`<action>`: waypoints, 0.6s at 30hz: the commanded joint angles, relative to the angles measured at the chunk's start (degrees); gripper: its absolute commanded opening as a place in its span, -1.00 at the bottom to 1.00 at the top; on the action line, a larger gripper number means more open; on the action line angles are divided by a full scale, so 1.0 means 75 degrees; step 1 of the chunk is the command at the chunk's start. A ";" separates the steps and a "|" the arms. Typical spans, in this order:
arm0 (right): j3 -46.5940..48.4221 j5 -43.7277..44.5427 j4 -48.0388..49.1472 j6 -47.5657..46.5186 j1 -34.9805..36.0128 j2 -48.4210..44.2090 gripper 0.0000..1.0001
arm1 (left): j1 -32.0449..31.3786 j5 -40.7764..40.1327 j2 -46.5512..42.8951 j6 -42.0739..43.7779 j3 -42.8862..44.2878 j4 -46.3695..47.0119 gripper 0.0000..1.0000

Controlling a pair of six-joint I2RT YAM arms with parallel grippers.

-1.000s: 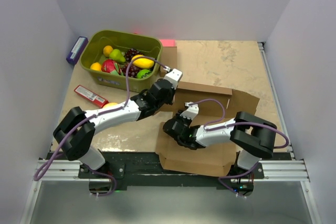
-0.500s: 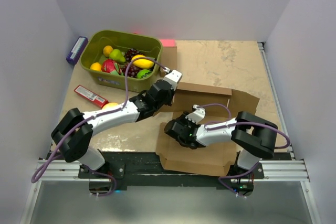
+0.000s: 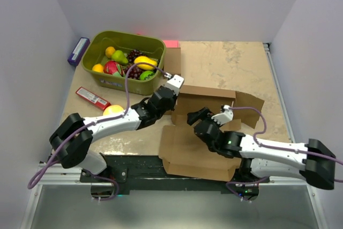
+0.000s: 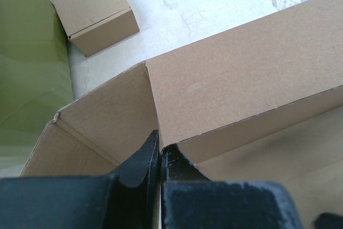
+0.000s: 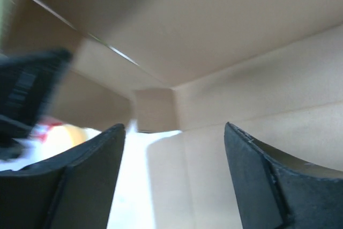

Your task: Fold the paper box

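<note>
The paper box is a brown cardboard sheet lying at the near middle of the table, its back wall raised. My left gripper is at that wall's left corner. In the left wrist view it is shut on the wall's edge, where the side flap meets it. My right gripper hovers over the box floor just in front of the wall. In the right wrist view it is open, with the cardboard beyond it.
A green bin of fruit stands at the back left, with a small cardboard box beside it. A red packet, an orange fruit and a purple box lie on the left.
My right gripper has opened wide, and its arm has swung out to the right, carrying the gripper up toward the back wall. The left gripper stays shut at the corner.
</note>
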 commanded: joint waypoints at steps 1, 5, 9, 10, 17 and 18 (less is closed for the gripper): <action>-0.0229 0.0017 0.0678 -0.0439 -0.0274 -0.1245 0.58 | -0.0181 -0.0234 -0.0315 0.0141 -0.0360 0.0106 -1.00; 0.0064 0.0180 0.0948 -0.0908 -0.0403 -0.1785 0.61 | -0.0205 -0.0386 -0.0386 0.0164 -0.0454 0.0200 -1.00; 0.0123 0.0111 0.1591 -0.1202 -0.0916 -0.2043 0.63 | -0.0275 -0.0480 -0.0409 0.0211 -0.0477 0.0282 -1.00; 0.0111 0.0041 0.1710 -0.1191 -0.1046 -0.2043 0.63 | -0.0298 -0.0538 -0.0421 0.0246 -0.0512 0.0305 -1.00; -0.0030 -0.0616 0.3068 -0.1237 -0.2031 -0.1681 0.62 | -0.0474 -0.0703 -0.0480 0.0352 -0.0665 0.0528 -1.00; -0.0030 -0.0639 0.3140 -0.1226 -0.2136 -0.1611 0.61 | -0.0474 -0.0703 -0.0480 0.0352 -0.0653 0.0540 -1.00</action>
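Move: The back flap's middle lies about 9 cm ahead of the open right hand, 4 cm to its right and 3 cm higher; the right side flap is some 19 cm to that hand's right and 4 cm ahead. The near panel is 11 cm back, 1 cm right and 11 cm below. From the left hand, pinching the flap's left end, its middle lies 12 cm right, 1 cm ahead, about level. Right hand, open, rises about 10 cm and forward 5, rightward too, over the back flap's height; left keeps pinching. ##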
